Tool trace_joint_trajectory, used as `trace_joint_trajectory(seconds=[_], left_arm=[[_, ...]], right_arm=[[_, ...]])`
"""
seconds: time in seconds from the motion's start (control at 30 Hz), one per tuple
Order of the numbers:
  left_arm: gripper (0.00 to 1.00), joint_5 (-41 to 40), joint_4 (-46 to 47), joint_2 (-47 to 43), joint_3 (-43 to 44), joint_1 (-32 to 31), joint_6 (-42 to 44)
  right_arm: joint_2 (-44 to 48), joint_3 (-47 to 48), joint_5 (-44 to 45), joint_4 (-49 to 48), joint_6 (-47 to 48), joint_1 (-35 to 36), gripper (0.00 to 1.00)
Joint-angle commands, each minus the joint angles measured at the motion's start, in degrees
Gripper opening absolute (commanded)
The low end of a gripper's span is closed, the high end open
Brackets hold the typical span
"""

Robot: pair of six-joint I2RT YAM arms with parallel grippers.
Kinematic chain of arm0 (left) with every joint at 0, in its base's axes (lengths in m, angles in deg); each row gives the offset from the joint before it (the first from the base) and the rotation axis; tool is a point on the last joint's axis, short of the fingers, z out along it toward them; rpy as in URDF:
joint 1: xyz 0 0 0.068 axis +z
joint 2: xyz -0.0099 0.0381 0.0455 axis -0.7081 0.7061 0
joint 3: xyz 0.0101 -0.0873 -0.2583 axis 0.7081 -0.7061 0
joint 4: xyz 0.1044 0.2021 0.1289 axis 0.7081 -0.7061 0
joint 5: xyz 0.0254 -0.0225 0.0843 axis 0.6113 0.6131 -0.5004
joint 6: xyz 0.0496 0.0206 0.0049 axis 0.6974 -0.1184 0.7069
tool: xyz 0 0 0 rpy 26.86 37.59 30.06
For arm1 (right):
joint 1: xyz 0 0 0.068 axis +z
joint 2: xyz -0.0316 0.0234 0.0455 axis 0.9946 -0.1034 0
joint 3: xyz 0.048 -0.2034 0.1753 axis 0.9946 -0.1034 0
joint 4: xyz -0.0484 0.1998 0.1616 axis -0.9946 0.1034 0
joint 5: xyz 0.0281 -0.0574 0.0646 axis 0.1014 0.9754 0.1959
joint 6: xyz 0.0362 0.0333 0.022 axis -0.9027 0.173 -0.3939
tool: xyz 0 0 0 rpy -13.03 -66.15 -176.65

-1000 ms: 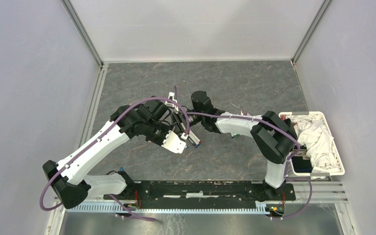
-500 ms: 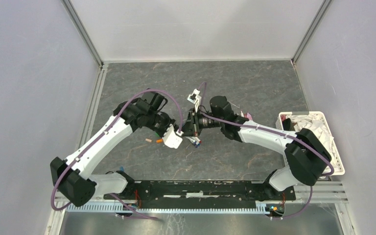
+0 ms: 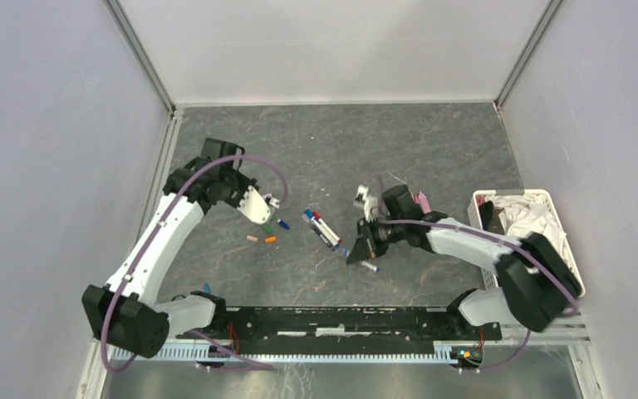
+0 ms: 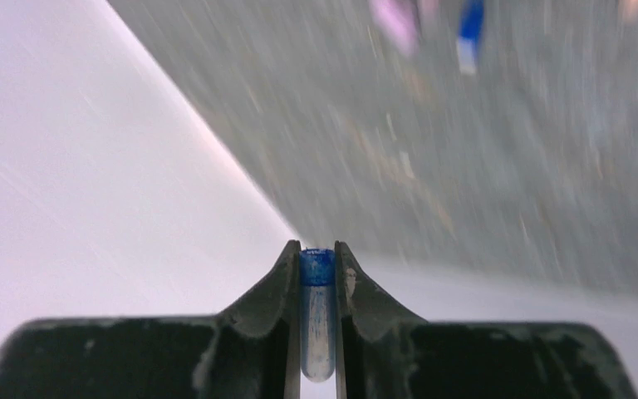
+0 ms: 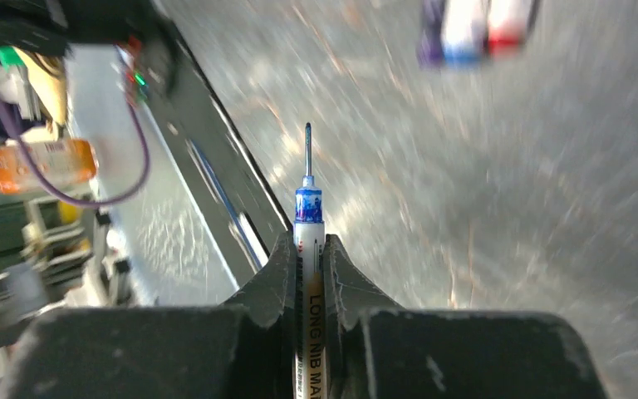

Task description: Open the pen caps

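The two arms stand apart over the grey table. My left gripper (image 3: 271,202) (image 4: 317,253) is shut on a stubby blue pen cap (image 4: 317,268). My right gripper (image 3: 355,254) (image 5: 308,247) is shut on a white-barrelled pen (image 5: 308,218) whose bare blue collar and long thin nib stick out past the jaws. Between the arms lie a few pens (image 3: 322,229) side by side; they show blurred in the right wrist view (image 5: 472,29). Loose caps lie near the left gripper: blue (image 3: 283,224), orange (image 3: 271,239) and tan (image 3: 253,238).
A white basket (image 3: 515,194) holding a white cloth (image 3: 536,233) stands at the right edge. A pink item (image 3: 422,200) lies behind the right arm. White walls close off the back and both sides. The black base rail (image 3: 341,320) runs along the near edge.
The grippers were together at mid-table and have pulled apart. The left one swung back and left with the blue cap. The right one swung right and down with the uncapped pen.
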Motion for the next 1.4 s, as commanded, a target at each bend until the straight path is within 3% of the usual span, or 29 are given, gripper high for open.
trace_joint_trajectory(seconds=[0.0, 0.2, 0.37, 0.5, 0.7, 0.9, 1.1, 1.37], left_arm=[[0.02, -12.88, -9.1, -1.43, 2.99, -7.01, -0.37], [0.02, -5.64, -11.17, 0.12, 7.48, -10.42, -9.05], [0.02, 4.43, -13.41, 6.06, 13.81, -11.18, -27.84], [0.02, 11.3, -13.37, 10.16, 12.61, -9.07, -37.71], [0.02, 13.39, -5.48, 15.16, 6.58, -4.79, -46.82], [0.02, 12.36, 0.66, 19.91, 2.06, -3.4, -49.51], [0.05, 9.99, 6.45, 22.88, -3.43, -2.44, -49.16], [0.24, 9.11, 10.13, 26.83, -5.15, -2.15, -50.57]], right_arm=[[-3.73, 4.57, -2.42, 16.84, 3.84, 0.58, 0.0], [-2.15, 4.82, -4.56, 13.79, 2.7, -0.82, 0.0], [1.18, 7.76, -2.7, 9.54, 2.05, -2.3, 0.0], [1.7, 9.62, 11.92, 13.45, 5.18, -3.14, 0.0], [1.53, 9.33, 38.92, 11.22, 2.34, -3.34, 0.0], [-3.78, 9.76, 51.43, 7.12, 1.41, -3.33, 0.0], [-7.53, 8.04, 55.89, 3.4, 2.77, -3.25, 0.0], [-5.91, 9.68, 62.2, 6.11, 5.35, -3.84, 0.0]])
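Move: The left hand, holding a blue cap, has the light green cap on the table about 6 cm back, 6 cm right and 20 cm below; the peach cap is 9 cm straight back, the orange one 10 back and 7 right. The right hand, holding the uncapped pen, has the nearest pen of the opened row about 15 cm ahead, 13 right, 9 below; the pink highlighter lies 18 ahead, 26 right, the unopened pens 12 ahead, 12 left. Left lowers the blue cap some 16 cm towards the caps; right carries its pen forward-right 18 cm, fingers turning downward. ##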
